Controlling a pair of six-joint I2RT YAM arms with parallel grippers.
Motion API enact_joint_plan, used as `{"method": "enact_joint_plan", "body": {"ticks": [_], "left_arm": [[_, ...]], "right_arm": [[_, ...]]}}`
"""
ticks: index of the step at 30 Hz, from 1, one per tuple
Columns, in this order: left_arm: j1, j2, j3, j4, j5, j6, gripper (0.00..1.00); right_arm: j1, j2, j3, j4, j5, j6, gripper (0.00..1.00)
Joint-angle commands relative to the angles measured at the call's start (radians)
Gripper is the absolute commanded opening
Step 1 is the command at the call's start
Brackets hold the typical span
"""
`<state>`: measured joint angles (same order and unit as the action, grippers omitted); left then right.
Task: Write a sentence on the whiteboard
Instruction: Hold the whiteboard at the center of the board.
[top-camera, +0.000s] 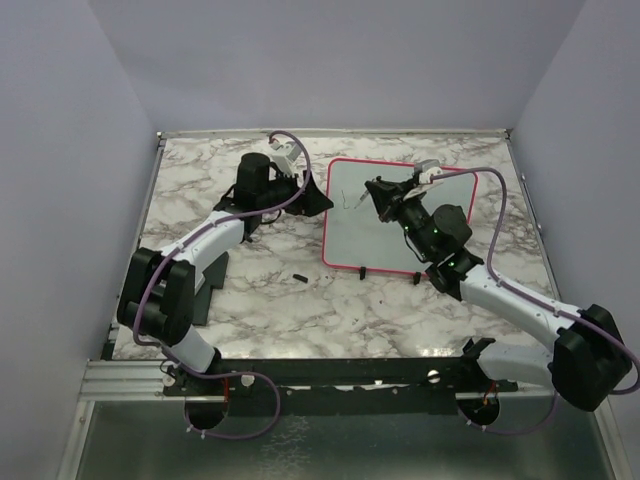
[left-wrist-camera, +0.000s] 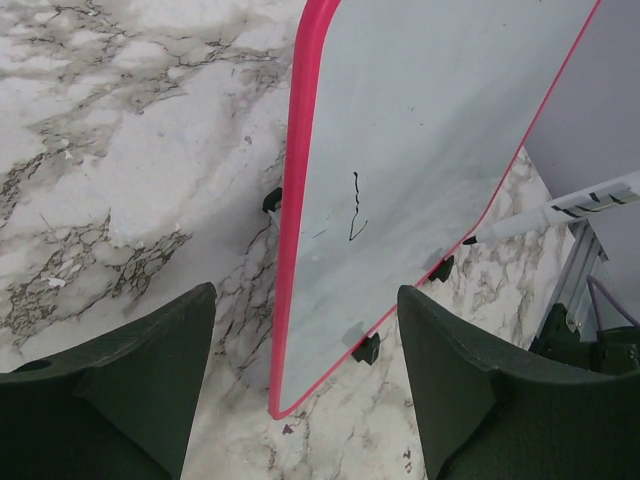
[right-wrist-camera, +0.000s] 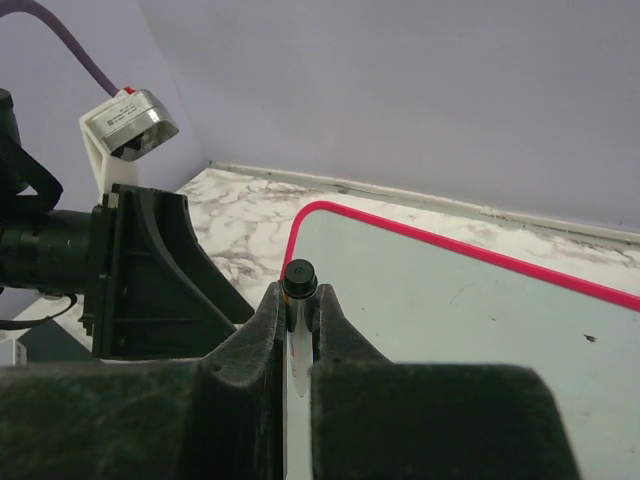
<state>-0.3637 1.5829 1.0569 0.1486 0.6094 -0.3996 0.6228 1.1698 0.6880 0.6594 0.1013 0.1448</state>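
Observation:
The whiteboard (top-camera: 400, 235) with its pink frame stands propped up on the marble table, two black clips on its near edge. Of the sentence, only a short dark stroke (top-camera: 350, 200) (left-wrist-camera: 355, 205) shows near the board's left side. My right gripper (top-camera: 380, 192) (right-wrist-camera: 301, 300) is in front of the board, shut on a white marker (right-wrist-camera: 300, 280) whose black end sticks out between the fingers. In the left wrist view the marker (left-wrist-camera: 560, 212) slants toward the clip edge; whether its tip touches is unclear. My left gripper (top-camera: 314, 200) (left-wrist-camera: 305, 295) is open, its fingers either side of the board's left corner (left-wrist-camera: 278, 405).
A small black piece (top-camera: 298, 275) lies on the marble left of the board's near corner. Lilac walls close in the table on three sides. A metal rail (top-camera: 330, 372) runs along the near edge. The left arm's dark base plate (top-camera: 212, 285) sits at the left.

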Motion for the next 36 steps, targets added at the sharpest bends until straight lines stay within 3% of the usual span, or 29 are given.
{"method": "enact_joint_plan", "body": {"ticks": [1, 22, 36], "left_arm": [[0.000, 0.024, 0.047, 0.043, 0.041, -0.002, 0.73], [-0.055, 0.125, 0.075, 0.091, 0.069, -0.036, 0.40], [-0.055, 0.121, 0.065, 0.093, 0.059, -0.032, 0.26]], "right_arm": [[0.034, 0.050, 0.037, 0.097, 0.080, -0.054, 0.01], [0.106, 0.151, 0.046, 0.210, 0.188, -0.196, 0.01], [0.120, 0.165, 0.045, 0.214, 0.207, -0.214, 0.01]]}}
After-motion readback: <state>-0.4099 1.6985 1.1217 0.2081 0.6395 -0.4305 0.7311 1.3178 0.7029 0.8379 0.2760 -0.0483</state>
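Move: The middle of the whiteboard's left edge lies about 2 cm to the right of the left gripper, 1 cm ahead and 1 cm below, already between its open fingers. The short ink mark is some 4 cm farther right, and the right hand's marker is about 10 cm right of the left gripper, roughly level and 4 cm higher. From the right gripper, the mark is some 6 cm left, 2 cm ahead and 8 cm below. Bring the left gripper about 3 cm right and 1 cm down onto the whiteboard's left edge, closing its fingers from three-quarters open to about a quarter, one finger over the writing face and one behind. Meanwhile keep the marker gripped in the right hand and ease it 2 cm left and 1 cm forward towards the mark, sinking 1 cm and tilting the fingers slightly up. ##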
